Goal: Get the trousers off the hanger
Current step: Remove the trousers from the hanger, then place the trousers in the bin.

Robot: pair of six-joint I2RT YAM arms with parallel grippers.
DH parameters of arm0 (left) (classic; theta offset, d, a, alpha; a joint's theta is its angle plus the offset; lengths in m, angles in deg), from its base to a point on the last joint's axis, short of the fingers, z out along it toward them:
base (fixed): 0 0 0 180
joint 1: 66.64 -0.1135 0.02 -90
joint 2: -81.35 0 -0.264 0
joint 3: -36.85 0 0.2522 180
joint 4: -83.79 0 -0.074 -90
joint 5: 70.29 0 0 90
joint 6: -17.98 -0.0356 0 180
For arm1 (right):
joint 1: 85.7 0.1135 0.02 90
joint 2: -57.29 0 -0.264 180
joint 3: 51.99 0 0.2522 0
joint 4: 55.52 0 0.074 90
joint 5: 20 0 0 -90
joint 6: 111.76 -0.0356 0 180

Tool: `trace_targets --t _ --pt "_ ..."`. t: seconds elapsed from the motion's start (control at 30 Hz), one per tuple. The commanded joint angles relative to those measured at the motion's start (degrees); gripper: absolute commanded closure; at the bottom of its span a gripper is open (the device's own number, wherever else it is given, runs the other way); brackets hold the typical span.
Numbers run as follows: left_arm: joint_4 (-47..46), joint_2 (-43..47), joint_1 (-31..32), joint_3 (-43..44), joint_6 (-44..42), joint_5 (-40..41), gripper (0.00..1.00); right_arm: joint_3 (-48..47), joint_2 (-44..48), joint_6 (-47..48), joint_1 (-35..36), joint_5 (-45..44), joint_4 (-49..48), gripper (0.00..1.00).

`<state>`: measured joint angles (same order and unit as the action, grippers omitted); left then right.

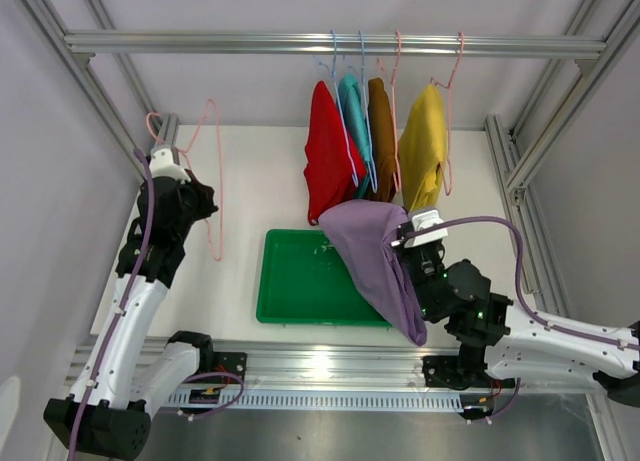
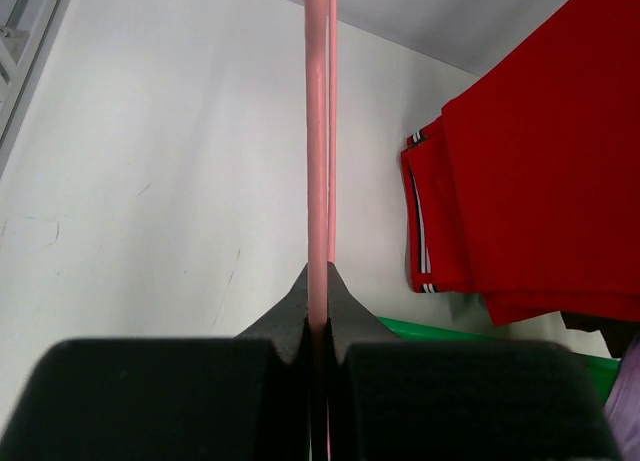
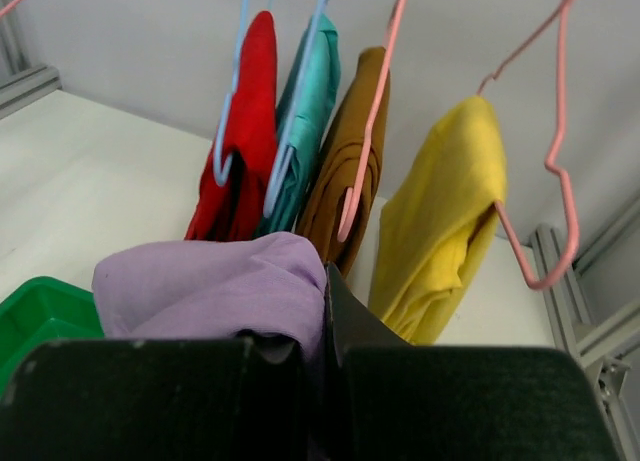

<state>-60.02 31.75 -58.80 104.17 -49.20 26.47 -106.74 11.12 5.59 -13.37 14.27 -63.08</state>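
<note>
My right gripper (image 1: 401,243) (image 3: 322,281) is shut on the lilac trousers (image 1: 375,256) (image 3: 210,286), which droop off any hanger above the right end of the green tray (image 1: 300,281). At the left, my left gripper (image 1: 205,203) (image 2: 319,276) is shut on the wire of a bare pink hanger (image 1: 212,171) (image 2: 318,131). Red trousers (image 1: 328,166) (image 3: 255,101), teal trousers (image 1: 352,106) (image 3: 315,91), brown trousers (image 1: 381,141) (image 3: 350,151) and yellow trousers (image 1: 424,146) (image 3: 445,211) each hang on a wire hanger from the rail (image 1: 250,44).
Aluminium frame posts (image 1: 530,151) stand along both sides of the white table. The hanging row sits just behind the tray's far right corner. The red trousers (image 2: 540,181) fill the right of the left wrist view.
</note>
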Motion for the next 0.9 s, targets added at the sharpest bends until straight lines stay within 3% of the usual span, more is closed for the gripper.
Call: trace_targets --t 0.0,0.4,0.6,0.87 --pt "-1.4 -0.2 0.5 1.0 -1.3 -1.1 1.0 0.6 4.1 -4.9 -0.2 -3.6 -1.4 1.0" --pt "-1.2 -0.8 1.9 1.4 -1.6 -1.2 1.0 2.5 11.5 -2.7 -0.3 -14.5 0.6 1.0" --pt "-1.2 -0.8 2.7 1.5 -1.6 -1.5 1.0 2.1 16.2 -2.7 -0.3 -15.9 3.0 1.0" --pt "-1.0 -0.8 3.7 1.6 -1.6 -2.1 0.99 1.4 8.3 -7.9 -0.4 -12.1 5.4 1.0"
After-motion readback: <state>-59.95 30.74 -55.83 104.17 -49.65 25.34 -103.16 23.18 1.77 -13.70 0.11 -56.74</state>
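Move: The right hand already holds the purple trousers; the green tray's middle lies about 14 cm to its left, some 2 cm farther out and roughly 33 cm below. The yellow trousers hang about 19 cm ahead and 4 cm to its right, the brown ones about 19 cm ahead and 4 cm left, both near its height. From the left hand, shut on the empty pink hanger, the tray is some 29 cm to the right, 6 cm back and 26 cm lower. The right hand keeps its pinch on the purple trousers and carries them on to the right, away from over the tray's side, for about 9.5 cm, turning clockwise by nearly 15 degrees as its left side tilts up, then starts back left by a centimetre or so at the very end. Meanwhile the left hand keeps its shut grip on the empty pink hanger and eases it about 2 cm to the right. ##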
